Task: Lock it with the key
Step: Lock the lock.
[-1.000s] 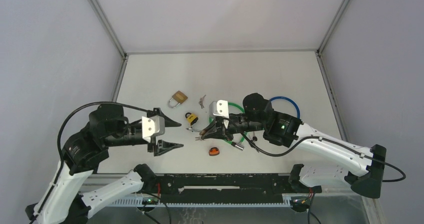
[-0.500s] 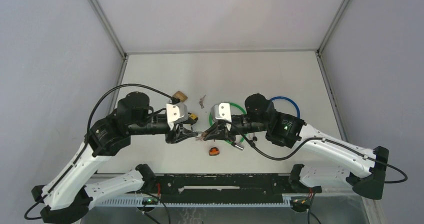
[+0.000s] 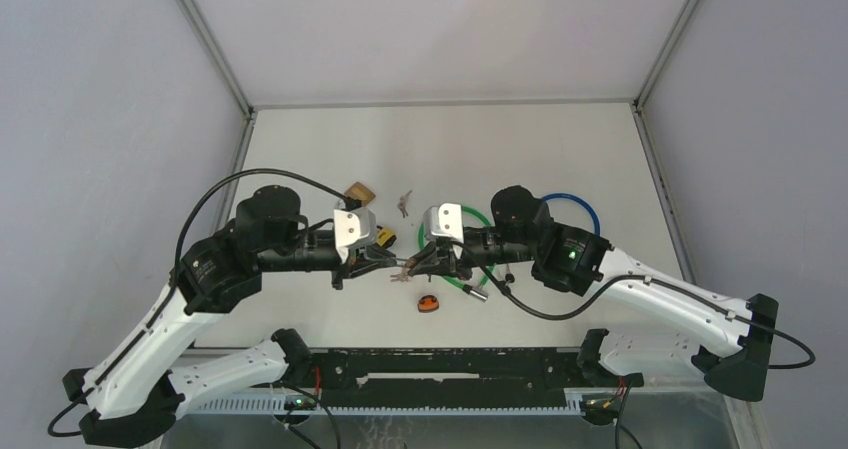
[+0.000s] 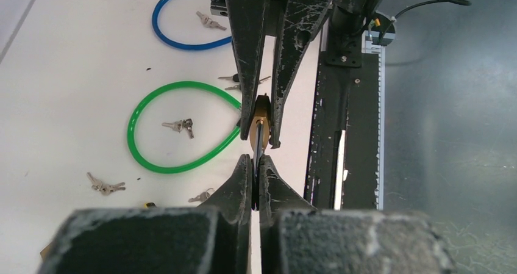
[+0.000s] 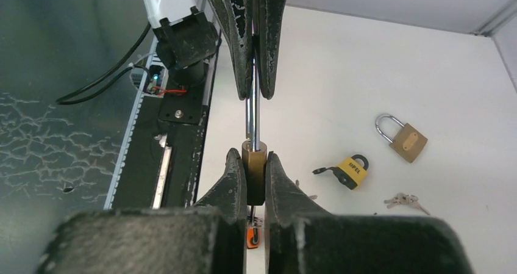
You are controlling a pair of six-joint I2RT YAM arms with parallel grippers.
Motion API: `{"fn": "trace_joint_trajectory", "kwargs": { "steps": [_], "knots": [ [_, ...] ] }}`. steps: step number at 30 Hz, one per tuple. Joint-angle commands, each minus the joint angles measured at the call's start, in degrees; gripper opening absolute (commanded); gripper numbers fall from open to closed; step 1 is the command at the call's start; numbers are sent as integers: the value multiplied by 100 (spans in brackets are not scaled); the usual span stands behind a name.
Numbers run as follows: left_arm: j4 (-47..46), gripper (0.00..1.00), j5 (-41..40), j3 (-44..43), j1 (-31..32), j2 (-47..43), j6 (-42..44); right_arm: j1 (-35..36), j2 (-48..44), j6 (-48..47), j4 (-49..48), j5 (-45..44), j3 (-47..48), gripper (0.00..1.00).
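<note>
A brass padlock point(image 5: 255, 177) is held off the table by its body, with my right gripper point(image 5: 253, 157) shut on it. Its silver shackle point(image 5: 252, 124) points at my left gripper point(image 4: 256, 164), which is shut on the shackle's end. In the top view the two grippers meet tip to tip, left point(image 3: 395, 262) and right point(image 3: 421, 261). A thin dark piece sticks out under the padlock's body in the right wrist view. Whether it is the key, I cannot tell. A small bunch of keys point(image 3: 400, 276) shows just below the meeting point.
On the table lie a second brass padlock point(image 5: 402, 138), a yellow padlock point(image 5: 352, 170), loose keys point(image 5: 405, 201), a green cable loop point(image 4: 183, 124), a blue cable loop point(image 4: 189, 18) and a small orange thing point(image 3: 428, 304). A black rail point(image 3: 450, 369) runs along the front edge.
My left arm swung in from the left with its gripper open, reached the padlock held by the right gripper, and shut on the shackle. The right arm stayed put.
</note>
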State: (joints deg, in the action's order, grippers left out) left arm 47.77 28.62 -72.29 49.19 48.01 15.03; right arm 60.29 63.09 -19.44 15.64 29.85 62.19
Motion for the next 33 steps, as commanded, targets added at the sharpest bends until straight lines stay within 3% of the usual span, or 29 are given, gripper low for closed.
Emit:
{"fn": "trace_joint_trajectory", "kwargs": {
  "steps": [1, 2, 4, 11, 15, 16, 18, 23, 33],
  "knots": [
    [-425, 0, -477, -63, 63, -31, 72, -80, -183, 94, -331, -491, 223, 24],
    [-577, 0, -636, -110, 75, -55, 164, -129, -187, 84, -246, -526, 222, 38],
    [-750, 0, -762, -247, 81, -65, 348, -197, -237, 111, -93, -390, 202, 49],
    [-911, 0, -884, -348, 140, -90, 648, -529, -803, 310, -814, -172, -591, 61],
    [-1127, 0, -784, -555, 140, -72, 113, -1173, -1100, 1150, -1856, 593, -1131, 67],
    [-1253, 0, -729, -522, 143, -124, -90, -1340, -1152, 1443, -2174, 760, -1271, 72],
    [-1720, 0, -648, -322, 136, -294, -535, -1585, -1241, 2074, -2863, 882, -1488, 98],
    [-2605, 0, -348, 327, 140, -626, -1362, -1791, -1452, 3243, -3944, 1054, -1863, 99],
    [-3886, 0, 75, 953, 135, -827, -1682, -1835, -1485, 3752, -4160, 1613, -1797, 98]
  ]
}}
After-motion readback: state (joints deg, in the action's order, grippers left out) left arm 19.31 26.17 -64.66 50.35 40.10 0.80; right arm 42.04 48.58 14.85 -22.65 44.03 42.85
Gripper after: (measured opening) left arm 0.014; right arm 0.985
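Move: The brass lock hangs between the hands: its body is already pinched in the right fingers, roughly level with that hand point, and lies about 5 cm right of, 1 cm ahead of and 2 cm below the left hand, which holds the shackle. On the table, some 27 cm below the right hand, the orange lock is about 2 cm ahead of it, a key bunch about 8 cm ahead and 5 cm left, and the green cable's loop about 14 cm ahead and 7 cm right. The right hand spreads its fingers from nearly shut to wide open, letting go of the brass body, and draws off to the right about 6 cm and up as much, swinging about 5 cm forward and most of the way back while its fingers tilt up some 25 degrees. The left hand keeps its pinch on the shackle, eases forward nearly 3 cm, then lifts the lock to about 8 cm above its start while coming back as far, its fingers also tipping up some 25 degrees. ##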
